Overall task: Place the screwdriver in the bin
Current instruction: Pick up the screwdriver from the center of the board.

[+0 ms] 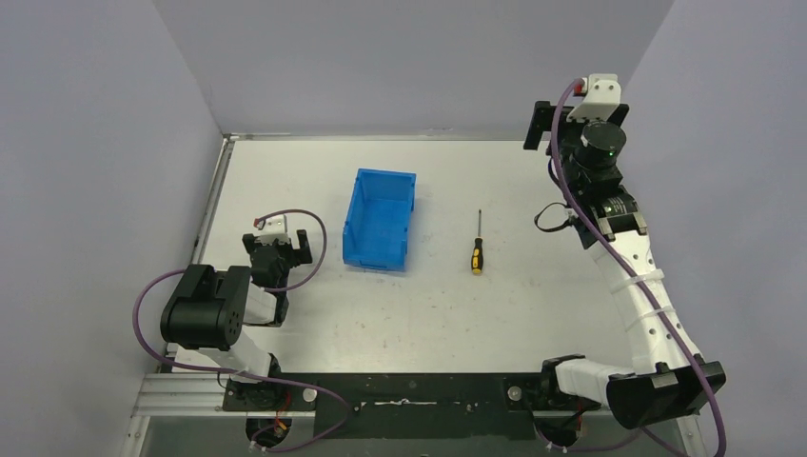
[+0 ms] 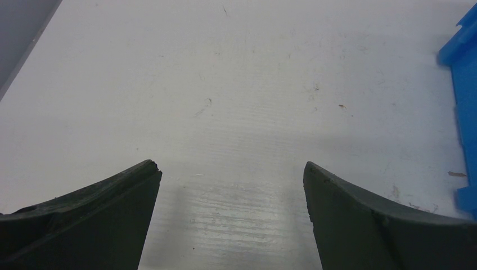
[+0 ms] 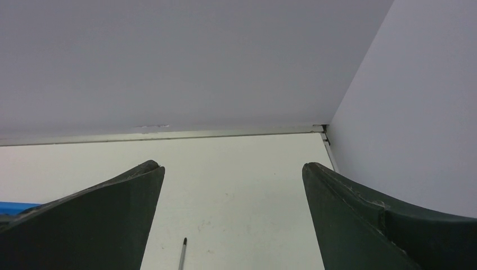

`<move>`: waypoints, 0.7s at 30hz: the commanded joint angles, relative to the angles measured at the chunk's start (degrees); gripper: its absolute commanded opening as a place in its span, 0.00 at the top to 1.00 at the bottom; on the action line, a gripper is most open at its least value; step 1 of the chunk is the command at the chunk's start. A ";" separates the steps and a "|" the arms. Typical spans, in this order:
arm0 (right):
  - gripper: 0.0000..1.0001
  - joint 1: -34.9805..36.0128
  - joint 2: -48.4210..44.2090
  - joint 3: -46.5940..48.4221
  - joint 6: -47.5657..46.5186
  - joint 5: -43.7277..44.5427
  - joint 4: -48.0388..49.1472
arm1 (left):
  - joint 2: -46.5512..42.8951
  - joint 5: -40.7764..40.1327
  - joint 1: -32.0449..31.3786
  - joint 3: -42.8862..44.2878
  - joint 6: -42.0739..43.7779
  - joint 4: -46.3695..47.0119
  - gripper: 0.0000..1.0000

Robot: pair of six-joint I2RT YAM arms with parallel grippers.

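The screwdriver [image 1: 476,247], with a yellow-and-black handle and a thin shaft, lies flat on the white table just right of the blue bin [image 1: 381,219], shaft pointing to the back wall. The bin stands upright and holds nothing I can see. My right gripper [image 1: 578,119] is raised near the back right corner, well behind and to the right of the screwdriver. It is open [image 3: 233,169] and empty; only the shaft tip [image 3: 182,253] shows below it. My left gripper [image 1: 276,238] sits low, left of the bin, open [image 2: 232,169] over bare table, with the bin's edge [image 2: 464,84] at its right.
Grey walls close the table at the back and on both sides, and the right wall [image 3: 416,112] is close to my right gripper. A metal rail [image 1: 214,200] runs along the table's left edge. A sliver of the bin [image 3: 14,205] shows behind my right gripper's left finger.
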 commanded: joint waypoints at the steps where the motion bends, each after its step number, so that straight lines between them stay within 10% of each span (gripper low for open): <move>1: 0.00 0.30 2.76 6.68 3.16 0.75 -7.54 | -0.11 0.42 0.15 1.49 0.46 3.05 0.03; 21: 0.00 0.50 19.00 17.75 12.65 -6.41 -23.58 | -0.09 0.42 0.15 1.49 0.44 3.05 0.03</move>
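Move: The screwdriver lies on the board far below the raised right hand, about 39 cm down, some 10 cm to its left and only about 3 cm ahead. The bin stands around 34 cm to the right hand's left, 6 cm ahead and some 36 cm down. From the idle left hand, the screwdriver is about 46 cm to the right, 5 cm ahead and 4 cm lower. High over the board, the empty right hand finishes its climb with barely any more rise, then sinks faster and faster, about 8 cm down in all, while easing about 4 cm forward and 3 cm to the left towards the screwdriver. On the way the wrist tips the fingers from level to some 25 degrees down and rolls slightly, left side rising, with the fingers staying wide open and touching nothing. ##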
